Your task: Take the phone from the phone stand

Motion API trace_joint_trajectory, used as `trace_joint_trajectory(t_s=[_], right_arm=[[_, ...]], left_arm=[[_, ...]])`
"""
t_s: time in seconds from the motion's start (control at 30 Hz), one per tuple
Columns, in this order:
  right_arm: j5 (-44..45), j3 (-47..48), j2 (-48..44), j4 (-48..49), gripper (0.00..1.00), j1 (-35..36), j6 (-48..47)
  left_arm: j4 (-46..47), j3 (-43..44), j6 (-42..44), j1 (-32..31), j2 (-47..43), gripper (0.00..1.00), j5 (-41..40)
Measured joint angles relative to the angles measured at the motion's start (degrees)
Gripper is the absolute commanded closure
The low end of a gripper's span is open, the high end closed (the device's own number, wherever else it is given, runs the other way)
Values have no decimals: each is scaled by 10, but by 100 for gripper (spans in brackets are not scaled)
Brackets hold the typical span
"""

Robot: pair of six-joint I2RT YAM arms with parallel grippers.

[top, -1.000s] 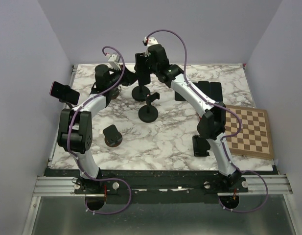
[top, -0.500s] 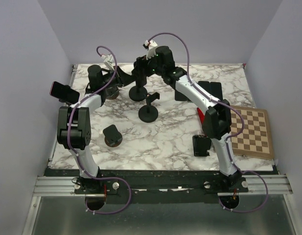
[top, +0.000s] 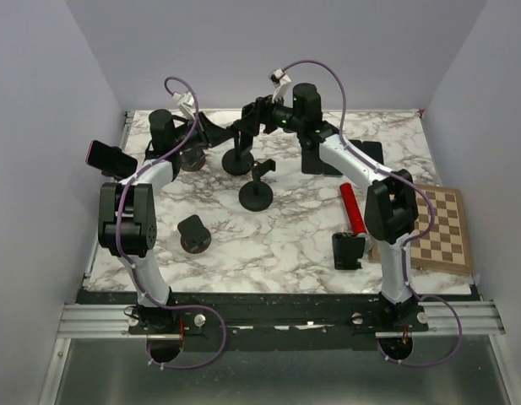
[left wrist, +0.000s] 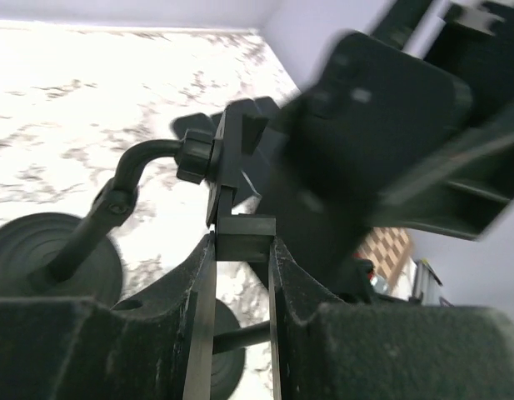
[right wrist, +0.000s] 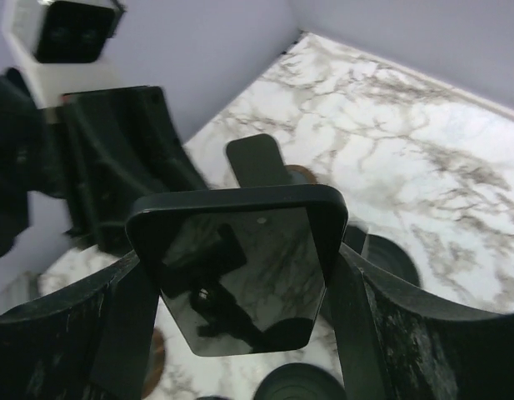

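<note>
The black phone [right wrist: 240,267] is held upright between the fingers of my right gripper [right wrist: 240,279], which is shut on its two side edges. In the left wrist view the phone [left wrist: 365,142] is blurred and sits just right of the phone stand's cradle [left wrist: 233,158]. I cannot tell whether they touch. My left gripper [left wrist: 242,242] is shut on the tab under that cradle. From above, both grippers meet at the back of the table, left [top: 216,133] and right [top: 253,120], over the stand's round base [top: 236,160].
Two more black stands [top: 256,194] [top: 194,234] stand mid-table. Another phone [top: 108,158] sits on a stand at the left edge. Flat phones [top: 366,156], a red cylinder [top: 353,209], a black block [top: 346,251] and a chessboard [top: 437,228] lie at the right.
My right arm has swung to the right with the phone, uncovering the red cylinder. The left gripper shifted a little left and then stayed on the stand.
</note>
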Motion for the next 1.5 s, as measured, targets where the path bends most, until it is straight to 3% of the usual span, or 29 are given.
trace_joint_trajectory(t_s=[0.33, 0.7, 0.77, 0.9, 1.13, 1.23, 1.5], right_arm=[[-21, -6, -53, 6, 99, 14, 127], [323, 84, -73, -235, 99, 4, 83], [359, 84, -72, -262, 99, -4, 71], [396, 84, -63, -294, 99, -23, 64], [395, 89, 8, -304, 99, -47, 52], [393, 94, 51, -316, 99, -49, 47], [389, 141, 143, -362, 99, -49, 45]], left_arm=[[-28, 7, 10, 23, -11, 100, -82], [-95, 25, 45, -2, -21, 96, -98], [-115, 32, 56, -9, -21, 92, -103], [-143, 41, 69, -16, -25, 74, -112], [-182, 42, 69, -17, -34, 15, -129], [-205, 33, 65, -16, -50, 9, -147], [-291, 33, 65, -15, -153, 9, -195]])
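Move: The right hand already pinches the phone, with the phone stand's head about 4 cm to its left and 2 cm back, just below. The free table spot for the phone lies some 16 cm right, 4 cm ahead and 24 cm down; the nearest flat phone is roughly 24 cm right, 4 cm ahead, equally low. The left fingers hold the stand's head, about 2 cm right and 1 cm ahead; a second stand's head is some 14 cm back and 6 cm right, slightly lower. Back and up about 5 cm goes the right hand first, pulling its pinched phone off the stand, then it swings right some 15 cm and forward, turning clockwise, and lowers steeply beside the flat phones with the fingers tipping down, keeping its grip. The left hand yields forward-left, steadies the stand, then opens wide, letting go of it, and backs off upward. ##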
